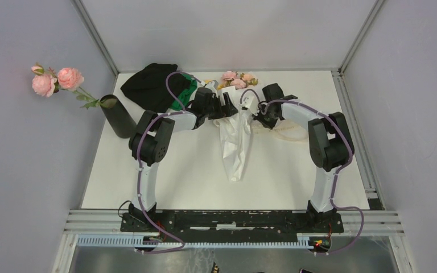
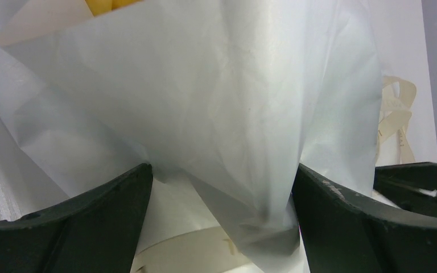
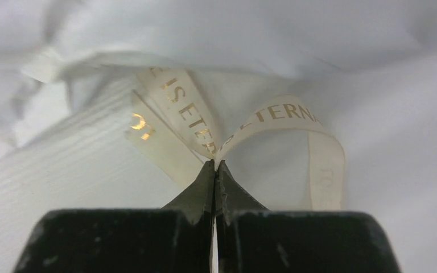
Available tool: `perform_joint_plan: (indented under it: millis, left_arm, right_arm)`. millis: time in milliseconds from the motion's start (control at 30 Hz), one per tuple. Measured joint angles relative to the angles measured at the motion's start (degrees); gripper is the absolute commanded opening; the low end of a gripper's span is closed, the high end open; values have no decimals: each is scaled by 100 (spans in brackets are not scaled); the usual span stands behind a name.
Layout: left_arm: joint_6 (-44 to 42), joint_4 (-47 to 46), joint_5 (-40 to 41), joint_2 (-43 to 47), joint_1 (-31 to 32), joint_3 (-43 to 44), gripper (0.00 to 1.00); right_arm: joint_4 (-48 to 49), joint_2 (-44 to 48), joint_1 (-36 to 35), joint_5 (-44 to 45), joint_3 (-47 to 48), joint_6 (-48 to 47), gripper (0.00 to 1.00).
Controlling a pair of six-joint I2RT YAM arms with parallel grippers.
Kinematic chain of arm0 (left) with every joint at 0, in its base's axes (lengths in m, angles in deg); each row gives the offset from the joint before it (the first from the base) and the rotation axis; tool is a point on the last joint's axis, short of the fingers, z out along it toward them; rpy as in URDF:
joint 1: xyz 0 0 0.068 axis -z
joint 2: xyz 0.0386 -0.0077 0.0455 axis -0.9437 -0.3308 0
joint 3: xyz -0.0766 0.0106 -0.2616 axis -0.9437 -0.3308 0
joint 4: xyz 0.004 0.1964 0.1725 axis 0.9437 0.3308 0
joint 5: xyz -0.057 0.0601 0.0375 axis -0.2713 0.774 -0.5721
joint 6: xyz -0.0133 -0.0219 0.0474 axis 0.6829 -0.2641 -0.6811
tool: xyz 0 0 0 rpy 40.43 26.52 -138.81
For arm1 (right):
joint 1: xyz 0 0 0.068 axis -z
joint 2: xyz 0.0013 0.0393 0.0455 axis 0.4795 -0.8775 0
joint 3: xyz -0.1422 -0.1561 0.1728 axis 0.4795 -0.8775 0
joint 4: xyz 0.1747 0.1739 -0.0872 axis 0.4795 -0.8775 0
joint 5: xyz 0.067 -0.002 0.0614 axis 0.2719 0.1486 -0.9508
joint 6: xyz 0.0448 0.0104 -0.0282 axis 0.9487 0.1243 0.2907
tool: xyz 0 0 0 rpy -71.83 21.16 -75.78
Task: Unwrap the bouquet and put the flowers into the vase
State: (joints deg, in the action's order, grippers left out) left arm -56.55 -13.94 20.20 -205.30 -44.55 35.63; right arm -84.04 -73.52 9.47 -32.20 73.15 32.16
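The bouquet lies mid-table, its white paper (image 1: 236, 145) trailing toward me and its flowers (image 1: 236, 78), pink and peach, at the far end. My left gripper (image 1: 229, 107) is open, and its fingers (image 2: 91, 219) straddle the paper cone (image 2: 216, 102) without pinching it. A yellow flower (image 2: 105, 5) peeks over the cone's top. My right gripper (image 3: 215, 165) is shut on the cream ribbon (image 3: 182, 108) with gold lettering, right at the wrap's waist (image 1: 254, 111). The black vase (image 1: 118, 118) stands upright at the table's left edge.
A stem of pink roses (image 1: 54, 81) sticks out of the vase to the left. A black-and-green cloth heap (image 1: 156, 85) lies at the back left, just behind my left arm. Loose ribbon loops (image 1: 287, 135) trail on the table under my right arm.
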Motion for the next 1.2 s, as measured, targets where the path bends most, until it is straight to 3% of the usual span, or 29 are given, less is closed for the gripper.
perform_joint_plan:
  millis: [600, 833, 1000, 1100, 1200]
  left_arm:
    - [2, -127, -9, 103, -9, -197, 98]
    - [2, -153, -26, 168, -9, -289, 98]
    - [-2, 22, 31, 269, 44, -328, 98]
    - [-11, 236, 162, 369, 125, -317, 98]
    - [-63, 466, 223, 514, 229, -245, 98]
  right_arm:
    - [2487, 2868, 1067, 3027, -1008, 2599, 0]
    - [3010, 3657, 1132, 3412, -1257, 2918, 0]
    - [3517, 3853, 1130, 3386, -2337, 3023, 14]
    - [3672, 3842, 1130, 3394, -3289, 3174, 37]
    - [3733, 3755, 1132, 3397, -3945, 3305, 48]
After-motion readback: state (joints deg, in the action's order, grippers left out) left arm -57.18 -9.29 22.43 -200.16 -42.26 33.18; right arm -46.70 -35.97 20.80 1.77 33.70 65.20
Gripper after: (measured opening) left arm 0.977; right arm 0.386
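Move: Bare table for the ribbon lies about 17 cm to the right of the right hand, 3 cm back and 4 cm below. The bouquet's white paper is centred some 14 cm left and 3 cm back, its pink flowers about 13 cm left and 17 cm ahead. From the left hand, that bare spot is roughly 31 cm right, 6 cm back, 6 cm below. The right hand pulls its pinched ribbon from the paper, some 27 cm up, 17 right, then sinks, opening. ##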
